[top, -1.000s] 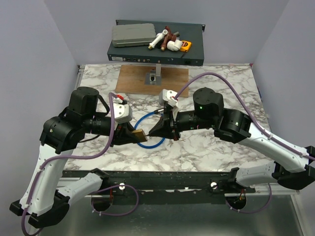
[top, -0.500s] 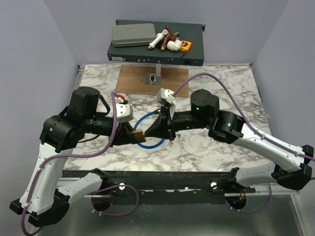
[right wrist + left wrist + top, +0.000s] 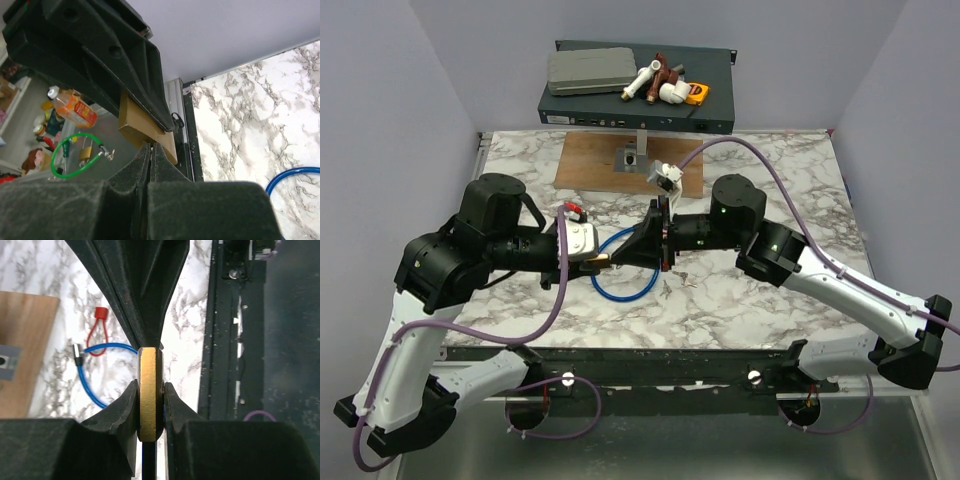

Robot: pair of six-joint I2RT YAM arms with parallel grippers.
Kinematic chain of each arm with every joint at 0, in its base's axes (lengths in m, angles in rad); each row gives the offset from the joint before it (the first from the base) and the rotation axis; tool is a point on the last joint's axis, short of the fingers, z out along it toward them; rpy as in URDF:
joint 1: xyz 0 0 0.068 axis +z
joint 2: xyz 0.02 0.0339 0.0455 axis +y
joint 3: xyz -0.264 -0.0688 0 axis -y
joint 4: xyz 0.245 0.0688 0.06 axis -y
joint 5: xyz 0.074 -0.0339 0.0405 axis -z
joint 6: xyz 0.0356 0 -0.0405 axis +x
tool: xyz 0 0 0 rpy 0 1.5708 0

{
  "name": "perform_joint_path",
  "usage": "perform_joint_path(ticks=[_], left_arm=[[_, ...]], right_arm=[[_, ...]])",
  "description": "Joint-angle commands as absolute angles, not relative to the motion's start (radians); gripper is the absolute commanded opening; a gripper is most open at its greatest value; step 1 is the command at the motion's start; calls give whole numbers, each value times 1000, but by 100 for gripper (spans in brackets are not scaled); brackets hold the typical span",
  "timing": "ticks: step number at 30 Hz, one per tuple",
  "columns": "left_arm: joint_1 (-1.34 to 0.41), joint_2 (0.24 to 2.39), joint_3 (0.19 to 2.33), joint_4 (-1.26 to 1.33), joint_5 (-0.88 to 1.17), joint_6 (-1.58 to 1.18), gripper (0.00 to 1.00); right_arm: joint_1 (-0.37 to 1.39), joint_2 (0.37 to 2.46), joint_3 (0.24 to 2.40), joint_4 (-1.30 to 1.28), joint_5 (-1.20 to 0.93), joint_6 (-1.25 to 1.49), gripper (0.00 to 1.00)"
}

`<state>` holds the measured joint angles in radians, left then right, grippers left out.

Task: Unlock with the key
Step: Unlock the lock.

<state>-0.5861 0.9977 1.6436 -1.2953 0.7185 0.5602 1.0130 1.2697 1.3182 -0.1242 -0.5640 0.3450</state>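
The brass padlock (image 3: 604, 263) is held edge-on above the marble, with my left gripper (image 3: 596, 262) shut on its flat sides. In the left wrist view the padlock (image 3: 148, 390) sits between the two black fingers (image 3: 127, 402). My right gripper (image 3: 620, 259) points left, shut, its tips (image 3: 151, 146) pressed against the padlock's (image 3: 142, 125) end. Nothing shows between those fingers. A thin red loop strap (image 3: 95, 337) lies on the marble beside the blue cable's metal plug (image 3: 77, 354), apart from both grippers. The key itself I cannot make out.
The blue cable (image 3: 625, 290) loops on the marble under the grippers. A wooden board (image 3: 588, 160) with a metal fixture lies further back, and behind it a black box (image 3: 715, 108) carrying tools. Off the table's front edge lie a green cable (image 3: 70, 160) and clutter.
The right gripper has rolled at the wrist and slid left and back towards the padlock. The left gripper has carried the padlock slightly back. Both grips are unchanged.
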Motion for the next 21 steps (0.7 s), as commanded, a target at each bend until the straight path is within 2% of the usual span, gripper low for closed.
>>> perform_joint_path(ticks=[1,9,11,12,14,17,21], left_arm=[[-600,979,1699,-1131,712,656,0],[-627,921,1619,-1045,640,662,0],[-629,918,1620,-1046,635,665,0],[-630,922,1622,-1052,635,660,0],[-630,931,1629,-1066,644,633,0],[-630,936,1624,-1084,684,578,0],[-631,952,1613,-1099,747,488,0]], right_arm=[[987,1288,1306,-98,-656,449,1],[953,1291,1347,-68,-712,564,1],[951,1289,1348,-73,-718,571,4],[949,1285,1348,-78,-719,566,7],[941,1269,1351,-107,-701,534,19],[937,1226,1358,-158,-641,427,44],[936,1194,1356,-167,-610,308,55]])
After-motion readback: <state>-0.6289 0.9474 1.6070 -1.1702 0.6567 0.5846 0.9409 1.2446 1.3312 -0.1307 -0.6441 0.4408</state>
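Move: The padlock is pinched in the left hand, its middle some 2 cm to the right of that hand and 1 cm below. From the right hand, whose shut fingers still hold the key in it, the padlock lies about 4 cm left and 1 cm above. On the table roughly 35 cm below the right hand, the blue cable loop lies some 16 cm ahead and 1 cm left, the red tie about 21 cm ahead and 9 cm right. The padlock and its key are rolled against each other: the left hand, keeping its grip, rolls its front side up about 10 degrees while the right, pinching the key, rolls its front side down about as much, both rising some 1.5 cm. Then the right fingers open to about half, let go of the key and draw back right about 1.5 cm, away from the padlock, rolling partly back. ##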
